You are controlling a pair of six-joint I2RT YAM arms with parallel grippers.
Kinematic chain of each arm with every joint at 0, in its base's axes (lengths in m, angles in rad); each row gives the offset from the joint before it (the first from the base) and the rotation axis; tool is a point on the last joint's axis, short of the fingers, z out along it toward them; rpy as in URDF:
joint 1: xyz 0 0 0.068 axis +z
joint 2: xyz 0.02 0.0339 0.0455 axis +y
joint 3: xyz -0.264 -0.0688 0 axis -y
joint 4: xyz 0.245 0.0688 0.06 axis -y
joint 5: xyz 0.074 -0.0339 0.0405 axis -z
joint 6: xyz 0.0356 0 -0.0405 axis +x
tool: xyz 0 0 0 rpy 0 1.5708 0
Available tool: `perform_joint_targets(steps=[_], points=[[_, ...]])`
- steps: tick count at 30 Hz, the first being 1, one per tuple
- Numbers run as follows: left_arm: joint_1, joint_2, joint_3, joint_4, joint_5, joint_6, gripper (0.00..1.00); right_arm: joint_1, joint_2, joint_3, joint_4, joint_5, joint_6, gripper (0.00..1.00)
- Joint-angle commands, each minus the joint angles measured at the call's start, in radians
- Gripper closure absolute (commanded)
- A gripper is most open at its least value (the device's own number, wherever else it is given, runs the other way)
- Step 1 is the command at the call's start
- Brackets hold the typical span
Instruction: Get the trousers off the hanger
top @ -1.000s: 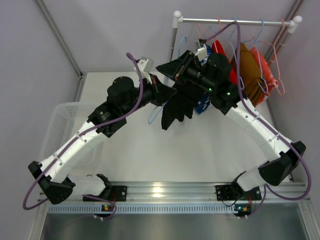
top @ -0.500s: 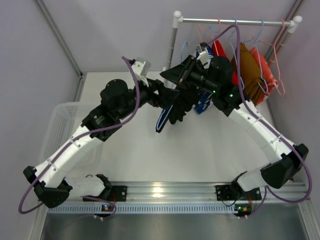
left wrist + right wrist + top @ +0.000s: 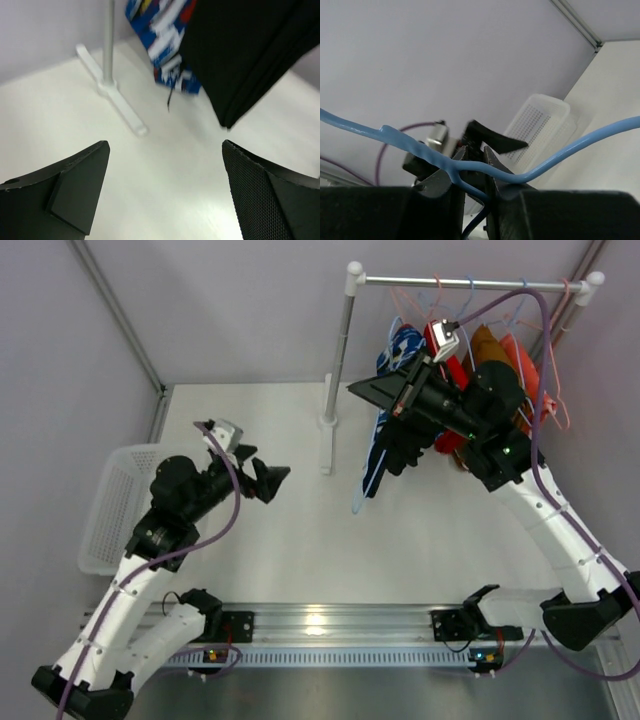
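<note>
My right gripper (image 3: 383,392) is shut on the thin blue hanger (image 3: 470,167), wire pinched between the fingers, and holds it up beside the rack. The black trousers (image 3: 402,446) hang under it, with the blue patterned trousers (image 3: 378,455) next to them. Both show in the left wrist view, black (image 3: 240,55) in front of blue patterned (image 3: 160,40). Red (image 3: 440,345), brown (image 3: 490,352) and orange-red (image 3: 530,380) trousers hang on the rail (image 3: 470,283). My left gripper (image 3: 268,480) is open and empty over the table (image 3: 165,185), well left of the trousers.
The rack's upright pole (image 3: 335,370) and its foot (image 3: 120,102) stand between the two grippers. A white mesh basket (image 3: 108,505) sits at the table's left edge and shows in the right wrist view (image 3: 540,125). Grey walls close the back and sides.
My left gripper has let go of the black trousers and pulled back left and down. My right gripper has carried the hanger and trousers right, towards the rack.
</note>
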Motion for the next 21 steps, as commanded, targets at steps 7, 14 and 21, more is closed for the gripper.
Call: perform_joint_targets(steps=[7, 14, 21], points=[[-0.144, 0.022, -0.191, 0.251, 0.07, 0.104, 0.01, 0.005, 0.039, 0.175, 0.159, 0.057, 0.042, 1.0], [-0.247, 0.187, -0.137, 0.424, 0.015, 0.012, 0.01, 0.037, 0.078, 0.209, 0.169, 0.065, 0.043, 1.0], [-0.283, 0.374, -0.052, 0.57, -0.001, -0.082, 0.02, 0.064, 0.099, 0.231, 0.186, 0.049, 0.046, 1.0]])
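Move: The black trousers hang roughly 28 cm to the right of my open left hand and 10 cm ahead, their middle about level with it. The long blue hanger slants down beside them, about 22 cm right and 8 cm ahead, and the blue patterned trousers hang some 12 cm farther out than the black ones and 3 cm more to the right. From my right hand, which already grips the blue hanger, the black trousers are about 10 cm right, 6 cm back and 11 cm lower. I drop my wide-open left hand quickly by about 9 cm, then sweep it some 12 cm to the right towards the hanging lower part of the black trousers, turning it about 15 degrees clockwise and edging forward at the end. My right hand keeps its hold on the blue hanger and lifts it about 3 cm, easing slightly left and forward. ##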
